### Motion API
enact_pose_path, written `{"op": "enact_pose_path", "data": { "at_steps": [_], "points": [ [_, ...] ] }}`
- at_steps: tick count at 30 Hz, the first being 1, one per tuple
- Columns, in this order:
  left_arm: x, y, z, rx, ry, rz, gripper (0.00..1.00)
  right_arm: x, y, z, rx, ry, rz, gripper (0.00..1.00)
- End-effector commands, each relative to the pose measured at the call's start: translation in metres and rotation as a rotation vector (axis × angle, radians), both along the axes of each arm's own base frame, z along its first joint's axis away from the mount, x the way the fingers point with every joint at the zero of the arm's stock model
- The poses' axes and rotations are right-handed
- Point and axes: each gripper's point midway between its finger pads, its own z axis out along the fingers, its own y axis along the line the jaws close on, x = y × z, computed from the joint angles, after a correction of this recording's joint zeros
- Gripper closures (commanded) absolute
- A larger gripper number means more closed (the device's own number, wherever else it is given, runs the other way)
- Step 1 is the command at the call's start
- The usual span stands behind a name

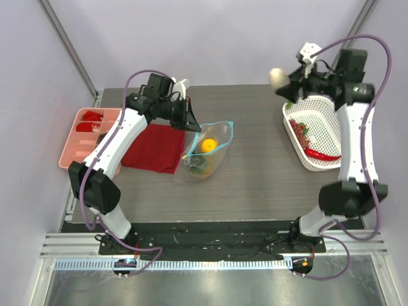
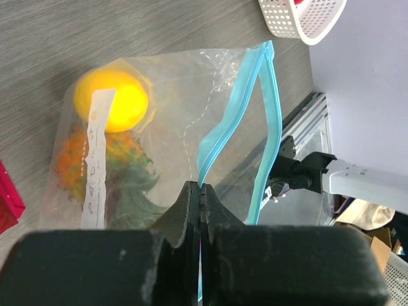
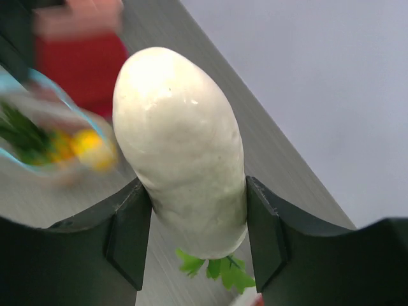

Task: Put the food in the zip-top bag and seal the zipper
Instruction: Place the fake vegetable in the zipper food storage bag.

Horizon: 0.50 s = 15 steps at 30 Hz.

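The clear zip-top bag [image 1: 207,153] lies mid-table with its mouth standing open. Its teal zipper [image 2: 213,141] runs up from my left gripper [image 2: 201,188], which is shut on one lip of the mouth [image 1: 191,122]. Inside the bag I see the round orange [image 2: 111,99] and the pineapple [image 2: 121,172] behind the white label. My right gripper [image 3: 194,191] is shut on the cream-white radish [image 3: 182,146], green leaves at its lower end. It holds the radish [image 1: 277,78] in the air above the table's far right, left of the basket. A red chili [image 1: 322,153] lies in that basket.
A white perforated basket [image 1: 331,115] sits at the right edge with the chili and small red-green bits. A folded red cloth [image 1: 153,148] lies just left of the bag. A pink divided tray [image 1: 67,150] sits at the far left edge.
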Motion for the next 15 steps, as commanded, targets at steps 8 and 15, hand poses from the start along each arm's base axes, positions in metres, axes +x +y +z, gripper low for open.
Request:
{"op": "enact_pose_path", "data": {
  "at_steps": [8,15],
  "points": [
    [-0.005,-0.004,0.011,-0.11,0.029,-0.064,1.0,-0.125,0.221,0.079,0.512,-0.129,0.585,0.99],
    [-0.004,-0.001,0.015,-0.111,0.022,-0.057,1.0,-0.13,0.255,0.018,0.436,-0.026,0.655,0.99]
  ]
}}
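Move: The right hand already grips the white radish. The zip-top bag's open mouth lies about 27 cm to its left, 11 cm back and 15 cm below; the yellow fruit inside is about 28 cm left, 8 cm back and 28 cm down. The white basket is about 23 cm right, 4 cm ahead and 33 cm below. From the left hand, still pinching the zip edge, the mouth's middle is about 7 cm right, 1 cm back and 4 cm lower. The right hand swings the gripped radish about 25 cm left and 12 cm back, over the bag's mouth. ##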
